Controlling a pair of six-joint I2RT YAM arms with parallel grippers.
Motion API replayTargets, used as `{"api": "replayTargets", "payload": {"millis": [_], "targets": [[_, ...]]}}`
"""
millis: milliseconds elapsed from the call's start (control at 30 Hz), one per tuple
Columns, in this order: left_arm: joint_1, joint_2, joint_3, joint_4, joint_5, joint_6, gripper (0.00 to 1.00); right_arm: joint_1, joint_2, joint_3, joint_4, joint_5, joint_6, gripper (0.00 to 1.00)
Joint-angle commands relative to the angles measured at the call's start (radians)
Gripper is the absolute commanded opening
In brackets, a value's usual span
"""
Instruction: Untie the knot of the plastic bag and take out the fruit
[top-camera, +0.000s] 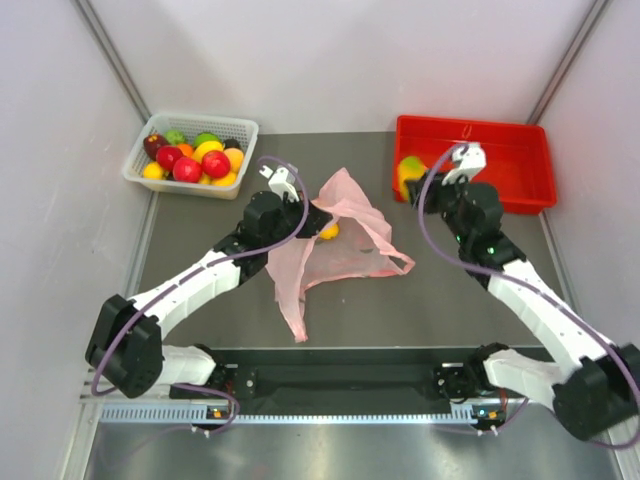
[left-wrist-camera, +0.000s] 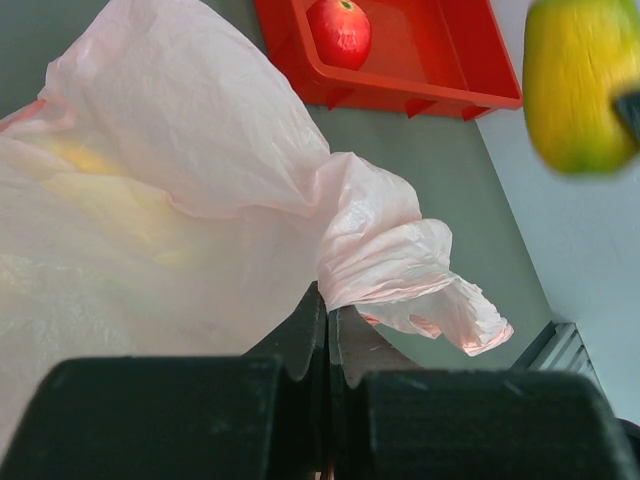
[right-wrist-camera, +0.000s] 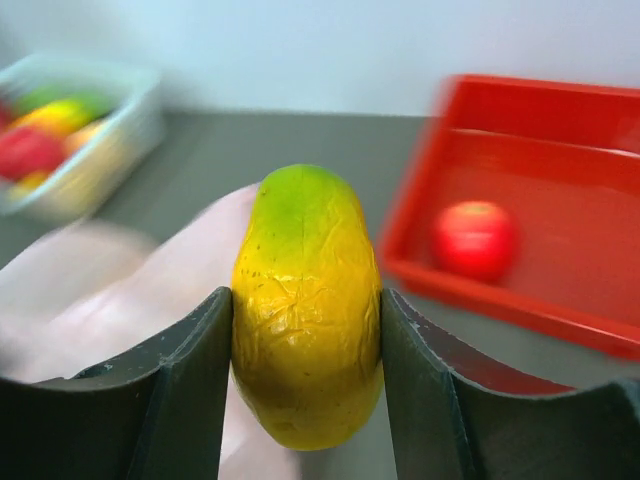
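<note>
The pink plastic bag (top-camera: 345, 250) lies crumpled mid-table. My left gripper (top-camera: 318, 222) is shut on its film, and in the left wrist view the jaws (left-wrist-camera: 328, 310) pinch a fold below a twisted loose strip (left-wrist-camera: 400, 260). No knot shows in any view. A yellow fruit (top-camera: 329, 232) rests inside the bag, seen faintly through the film (left-wrist-camera: 110, 195). My right gripper (right-wrist-camera: 305, 295) is shut on the yellow-green mango (right-wrist-camera: 305, 310), holding it above the left edge of the red tray (top-camera: 520, 150). A red apple (right-wrist-camera: 475, 240) lies in that tray.
A white basket (top-camera: 135, 170) with several red, yellow and green fruits stands at the back left. The red tray (left-wrist-camera: 400, 95) sits at the back right. Grey walls close in the table on three sides.
</note>
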Motion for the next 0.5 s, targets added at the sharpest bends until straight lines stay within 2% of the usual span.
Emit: {"api": "replayTargets", "payload": {"millis": [0, 100, 233, 333, 467], "targets": [[0.001, -0.03, -0.01, 0.051, 0.008, 0.006, 0.0, -0.109, 0.163, 0.108, 0.079, 0.443, 0.078, 0.0], [0.003, -0.032, -0.016, 0.051, 0.017, 0.005, 0.0, -0.211, 0.341, 0.228, 0.03, 0.523, 0.139, 0.0], [0.003, -0.038, -0.019, 0.048, 0.02, 0.005, 0.0, -0.355, 0.555, 0.389, -0.026, 0.469, 0.229, 0.0], [0.001, -0.047, -0.018, 0.039, 0.017, 0.006, 0.0, -0.395, 0.71, 0.504, -0.044, 0.444, 0.232, 0.0], [0.001, -0.053, -0.016, 0.028, 0.016, 0.014, 0.0, -0.419, 0.903, 0.723, -0.192, 0.318, 0.192, 0.0]]}}
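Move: The red bin that the held mango is bound for has its middle about 20 cm ahead of the right hand, 24 cm to its right and 22 cm below. The apple in the bin lies some 16 cm ahead, 9 cm right and 21 cm down; the pink bag is about 6 cm back, 17 cm left and 20 cm down. From the left hand the bin is roughly 28 cm ahead, 47 cm right and 16 cm below. Still pinching the mango between its fingers, the right hand sweeps quickly forward and to the right, about 20 cm each way, past the bin's near-left corner and in over the bin, sinking some 10 cm, mostly in the later part. The wrist swings clockwise nearly 50 degrees and tips the fingers further down; the grip stays as it is. ##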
